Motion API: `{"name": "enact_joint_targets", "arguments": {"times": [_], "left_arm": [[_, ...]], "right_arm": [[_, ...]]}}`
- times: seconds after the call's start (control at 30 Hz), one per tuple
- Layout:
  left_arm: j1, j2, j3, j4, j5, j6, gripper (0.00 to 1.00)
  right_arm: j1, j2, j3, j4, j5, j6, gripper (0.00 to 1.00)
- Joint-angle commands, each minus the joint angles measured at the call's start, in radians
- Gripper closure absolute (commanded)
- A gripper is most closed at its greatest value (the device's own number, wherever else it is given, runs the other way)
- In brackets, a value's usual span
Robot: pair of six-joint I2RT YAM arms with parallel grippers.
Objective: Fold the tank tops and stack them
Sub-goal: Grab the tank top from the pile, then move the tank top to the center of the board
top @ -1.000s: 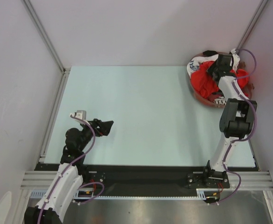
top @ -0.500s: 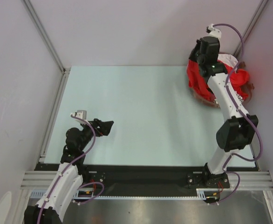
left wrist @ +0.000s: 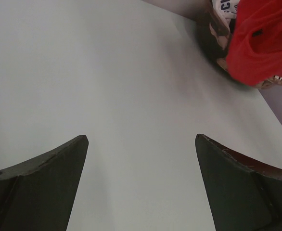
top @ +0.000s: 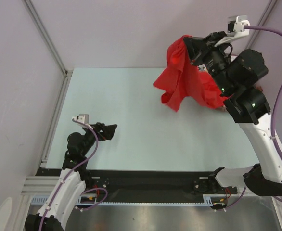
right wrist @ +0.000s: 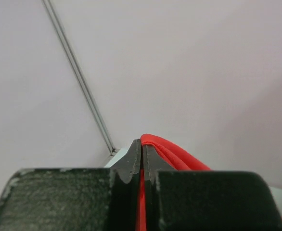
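The bright red tank top (top: 186,79) hangs in the air over the table's far right, its lowest corner just above the surface. My right gripper (top: 191,44) is raised high and shut on the top edge; the right wrist view shows the red hem (right wrist: 166,147) pinched between the closed fingertips of this gripper (right wrist: 142,144). The left wrist view shows the red tank top (left wrist: 263,41) draped over a brown basket (left wrist: 209,34) with a white printed tank top (left wrist: 224,6) inside. My left gripper (top: 110,131) (left wrist: 141,138) stands open and holds nothing, low over the near left of the table.
The pale table (top: 131,106) is bounded by a metal rail (top: 54,118) on the left and grey walls behind. Slanted frame posts (top: 44,33) rise at the back corners. The raised right arm (top: 247,91) covers the basket in the top view.
The right gripper shut on the red tank top in the basket and lifted it up and to the left, so it now hangs open. The left arm has not moved.
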Motion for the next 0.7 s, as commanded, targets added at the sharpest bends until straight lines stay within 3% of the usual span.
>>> {"name": "enact_joint_targets", "arguments": {"times": [0.0,0.3,0.5,0.67], "left_arm": [[-0.003,-0.026,-0.001,0.021,0.014,0.022,0.0],[-0.003,-0.127,-0.019,0.023,0.037,0.02,0.0],[-0.005,-0.223,-0.055,0.084,0.128,-0.009,0.0],[-0.034,-0.177,-0.067,0.144,0.132,-0.024,0.0]], "right_arm": [[0.017,0.014,0.014,-0.039,-0.087,0.019,1.0],[0.04,0.212,-0.027,0.004,-0.255,0.122,1.0],[0.162,0.391,0.065,0.053,-0.187,0.104,1.0],[0.18,0.485,0.132,0.096,-0.129,0.101,1.0]]}}
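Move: The right hand is high over the table with the red tank top already pinched and trailing. The open middle of the table, where the tank top is being taken, is about 15 cm to its left, 6 cm ahead and nearly 60 cm below. The clothes basket is some 28 cm right, 22 cm ahead, 50 cm down; the left gripper is about 29 cm left, 5 cm back, 44 cm lower. From the left hand, that middle spot is 11 cm ahead, 12 cm right, 15 cm down. Still pinching the red tank top, the right hand hardly moves at first, then swings down and left about 20 cm each way and some 6 cm forward, towards the middle of the table and away from the basket. Its fingers tip down and turn counter-clockwise. The open, empty left hand rises about 4 cm, draws back slightly and tips up. ##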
